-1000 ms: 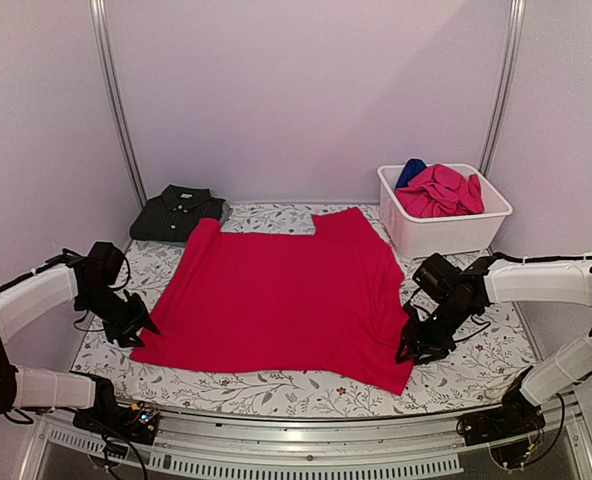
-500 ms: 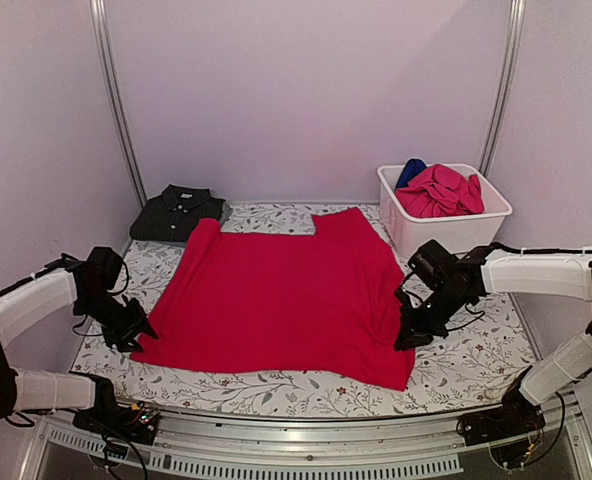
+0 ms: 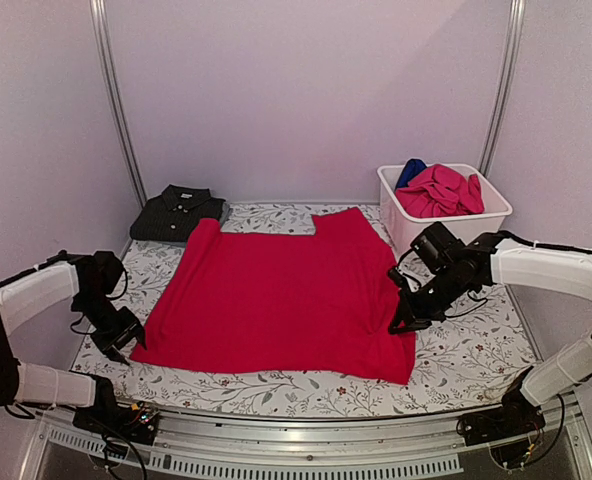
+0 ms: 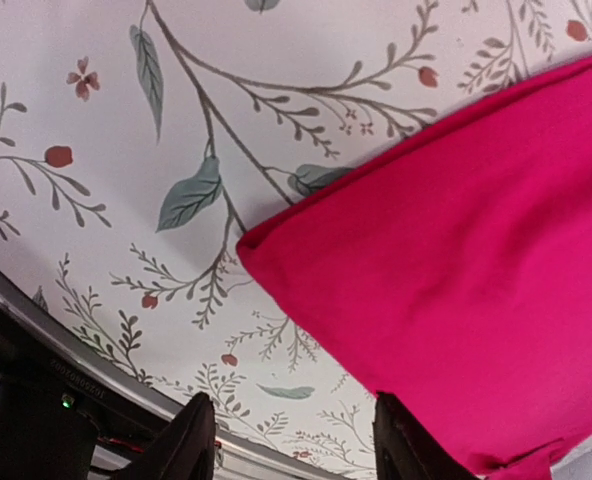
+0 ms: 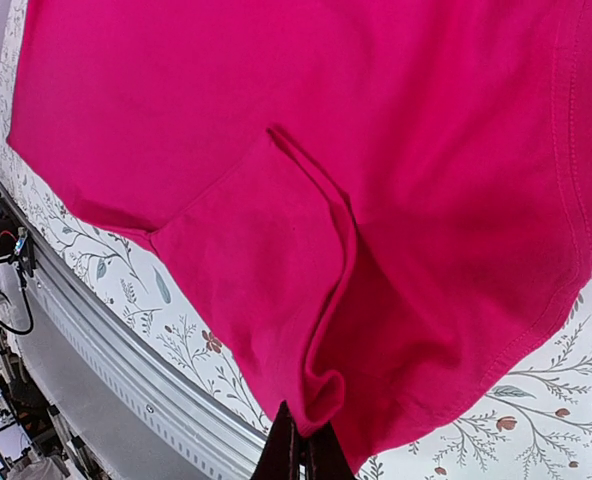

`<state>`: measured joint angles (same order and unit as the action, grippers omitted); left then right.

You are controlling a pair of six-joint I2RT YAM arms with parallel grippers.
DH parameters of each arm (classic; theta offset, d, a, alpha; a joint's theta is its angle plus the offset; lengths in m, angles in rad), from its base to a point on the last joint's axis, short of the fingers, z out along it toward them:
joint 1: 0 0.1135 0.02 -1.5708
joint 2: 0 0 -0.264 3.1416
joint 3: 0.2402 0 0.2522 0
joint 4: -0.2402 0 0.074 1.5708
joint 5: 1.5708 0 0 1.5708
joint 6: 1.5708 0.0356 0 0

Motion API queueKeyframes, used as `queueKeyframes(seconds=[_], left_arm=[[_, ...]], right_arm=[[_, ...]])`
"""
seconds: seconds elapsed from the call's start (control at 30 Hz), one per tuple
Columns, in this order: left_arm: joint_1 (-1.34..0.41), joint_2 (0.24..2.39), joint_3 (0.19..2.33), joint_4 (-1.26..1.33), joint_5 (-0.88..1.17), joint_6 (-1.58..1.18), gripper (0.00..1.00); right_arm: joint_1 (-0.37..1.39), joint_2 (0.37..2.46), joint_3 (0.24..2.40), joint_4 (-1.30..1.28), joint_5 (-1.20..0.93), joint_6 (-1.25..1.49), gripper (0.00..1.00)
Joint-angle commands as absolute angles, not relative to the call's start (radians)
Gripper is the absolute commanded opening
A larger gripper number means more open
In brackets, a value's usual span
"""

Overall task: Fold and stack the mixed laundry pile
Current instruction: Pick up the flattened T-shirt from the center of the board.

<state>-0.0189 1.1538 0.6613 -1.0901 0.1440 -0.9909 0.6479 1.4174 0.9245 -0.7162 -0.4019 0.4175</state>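
Note:
A red tee (image 3: 276, 295) lies spread flat on the floral cloth (image 3: 466, 350). My right gripper (image 3: 400, 322) is shut on a pinched fold of the tee's right edge (image 5: 376, 390), its fingers (image 5: 288, 452) pressed together in the right wrist view. By the tee's near left corner (image 4: 276, 250) my left gripper (image 3: 126, 345) stands open, with only patterned cloth between its fingers (image 4: 191, 445). A dark charcoal polo (image 3: 179, 212) lies folded at the back left. Magenta-pink (image 3: 441, 190) and royal blue (image 3: 410, 171) garments fill the tub.
The white tub (image 3: 446, 232) stands at the back right, just behind my right arm. The table's metal front rail (image 3: 306, 425) runs along the near edge, close below both grippers. Plain walls close in the back and the sides.
My right gripper shut on the tee's right edge and drew it up and away from the near edge. The left gripper slid toward the near left corner and opened a little wider.

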Motion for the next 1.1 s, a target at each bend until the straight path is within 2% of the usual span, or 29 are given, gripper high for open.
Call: queueKeyframes(seconds=[0.0,0.27,0.5,0.6,0.67,0.87,1.07], left_arm=[[-0.003,1.203,0.648,-1.091,0.123,-1.084,0.52],[-0.001,1.263,0.612,-0.969,0.089,-1.103,0.43],[0.021,1.325,0.588,-0.920,0.048,-1.106,0.42],[0.026,1.339,0.570,-0.909,0.034,-1.106,0.38],[0.030,1.340,0.551,-0.901,0.039,-1.106,0.31],[0.035,1.272,0.527,-0.922,0.087,-1.111,0.00],[0.037,1.193,0.590,-1.007,0.094,-1.131,0.00]], right_arm=[[0.653,1.380,0.940,-0.730,-0.404,0.391,0.00],[0.653,1.348,0.934,-0.714,-0.421,0.385,0.00],[0.653,1.323,0.932,-0.718,-0.436,0.374,0.00],[0.653,1.310,0.930,-0.720,-0.439,0.373,0.00],[0.653,1.302,0.931,-0.721,-0.444,0.373,0.00],[0.653,1.269,0.944,-0.716,-0.460,0.372,0.00],[0.653,1.250,0.972,-0.727,-0.461,0.360,0.00]])
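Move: The T-shirt's near-left corner lies almost under the open left hand, about 1 cm to its left and 4 cm below; the folded black shirt is roughly 40 cm ahead and 5 cm to the right. From the right hand, which already pinches the T-shirt's right side, that corner is some 52 cm left, 5 cm back and 8 cm down. The T-shirt's near-right corner is about 10 cm back, 3 cm right and 8 cm below the right hand. Left hand sinks about 4 cm and pinches the T-shirt's near-left corner; right keeps its pinch, rising 4 cm. ##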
